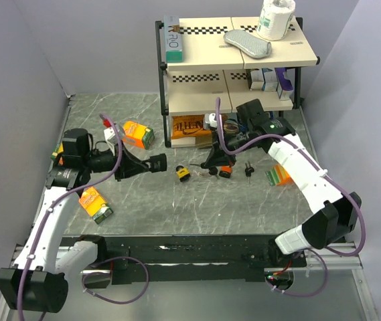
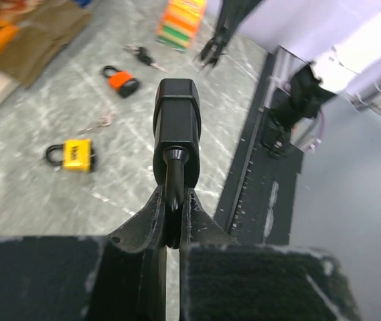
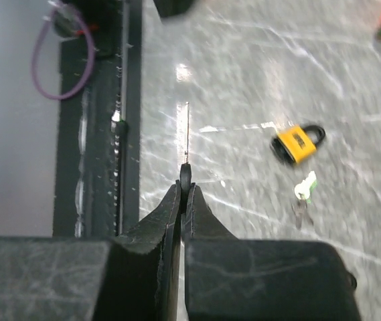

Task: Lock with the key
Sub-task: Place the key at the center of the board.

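Note:
A black padlock point(image 2: 175, 114) hangs above the table, its shackle pinched in my left gripper point(image 2: 173, 194), which is shut on it. From above, this lock point(image 1: 158, 162) points right, out of the left gripper point(image 1: 142, 165). My right gripper point(image 3: 185, 188) is shut on the black head of a key point(image 3: 187, 144), whose thin blade sticks straight out past the fingertips. In the top view the right gripper point(image 1: 211, 160) hangs well above the table, right of the black padlock and apart from it.
A yellow padlock point(image 1: 183, 173) and an orange padlock point(image 1: 225, 171) lie on the table, with loose keys point(image 1: 249, 167) nearby. A three-tier shelf point(image 1: 230, 67) stands behind. Orange boxes point(image 1: 138, 134) point(image 1: 95, 204) lie at the left, and a striped box point(image 1: 278, 175) at the right.

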Tool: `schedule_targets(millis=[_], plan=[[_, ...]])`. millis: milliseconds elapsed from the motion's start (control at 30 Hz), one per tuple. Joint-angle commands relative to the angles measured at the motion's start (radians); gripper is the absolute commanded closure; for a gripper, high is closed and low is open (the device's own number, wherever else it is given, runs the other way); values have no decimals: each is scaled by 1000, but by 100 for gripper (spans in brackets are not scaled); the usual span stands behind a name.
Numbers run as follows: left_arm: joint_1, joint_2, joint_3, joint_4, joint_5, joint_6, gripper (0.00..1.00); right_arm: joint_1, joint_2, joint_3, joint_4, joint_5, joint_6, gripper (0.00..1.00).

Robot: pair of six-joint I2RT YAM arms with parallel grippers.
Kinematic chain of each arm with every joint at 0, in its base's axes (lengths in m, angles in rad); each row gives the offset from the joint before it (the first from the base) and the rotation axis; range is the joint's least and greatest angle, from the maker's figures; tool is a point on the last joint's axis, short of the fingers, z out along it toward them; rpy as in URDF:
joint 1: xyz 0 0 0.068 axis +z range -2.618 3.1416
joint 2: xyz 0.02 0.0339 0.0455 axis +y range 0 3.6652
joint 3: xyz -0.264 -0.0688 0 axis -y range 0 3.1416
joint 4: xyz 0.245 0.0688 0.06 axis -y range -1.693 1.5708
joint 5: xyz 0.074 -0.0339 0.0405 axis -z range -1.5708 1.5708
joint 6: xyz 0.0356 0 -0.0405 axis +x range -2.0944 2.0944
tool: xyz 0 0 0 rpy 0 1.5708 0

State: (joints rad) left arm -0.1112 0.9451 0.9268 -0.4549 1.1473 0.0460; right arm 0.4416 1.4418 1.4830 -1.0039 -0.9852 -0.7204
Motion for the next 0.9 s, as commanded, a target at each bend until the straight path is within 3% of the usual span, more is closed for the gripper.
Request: schedule_targets(millis=[0,33,100,167,333,467,867], plan=[[96,-6,-22,85,42,-89,99,28,-37,-88,193,92,159,100],[147,-8,-38,125,20,-139,99,43,-35,-114,343,120,244,100],[189,-14,-81,251,-23,-280,99,113,-24,-177,474,219,298,100],[231,-16,-98,288,-107,-323,99,166,17,-199,603,270,364,100],[316,-12,-114,266,-179,-380,99,273,181,-168,718,338,490,100],[387,-38,-175,343,-198,-520,99,312,301,-123,791,379,568,100],[400,-121,-235,328,-216,-508,99,361,482,-107,875,344,717,100]])
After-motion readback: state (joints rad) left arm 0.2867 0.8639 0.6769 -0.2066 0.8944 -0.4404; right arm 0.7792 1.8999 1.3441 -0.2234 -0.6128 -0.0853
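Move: The right hand, gripping the key, has the bare centre of the table about 15 cm to its left, 3 cm ahead and 25 cm below. On the table, the yellow padlock lies some 12 cm ahead and 9 cm left of this hand, the small keys 12 ahead and 2 left, and the orange padlock 12 ahead and 6 right. From the left hand, still holding the black padlock, that centre spot is about 7 cm right, 5 ahead and 26 below. Down and to the left together, the right hand carries the key some 16 cm lower and 15 cm across towards the bare table centre, a little forward too, easing off near the end with its fingers still shut on the key. The left hand clears out leftward and forward, sinking slightly and turning about 40 degrees counter-clockwise, the black padlock still held. ##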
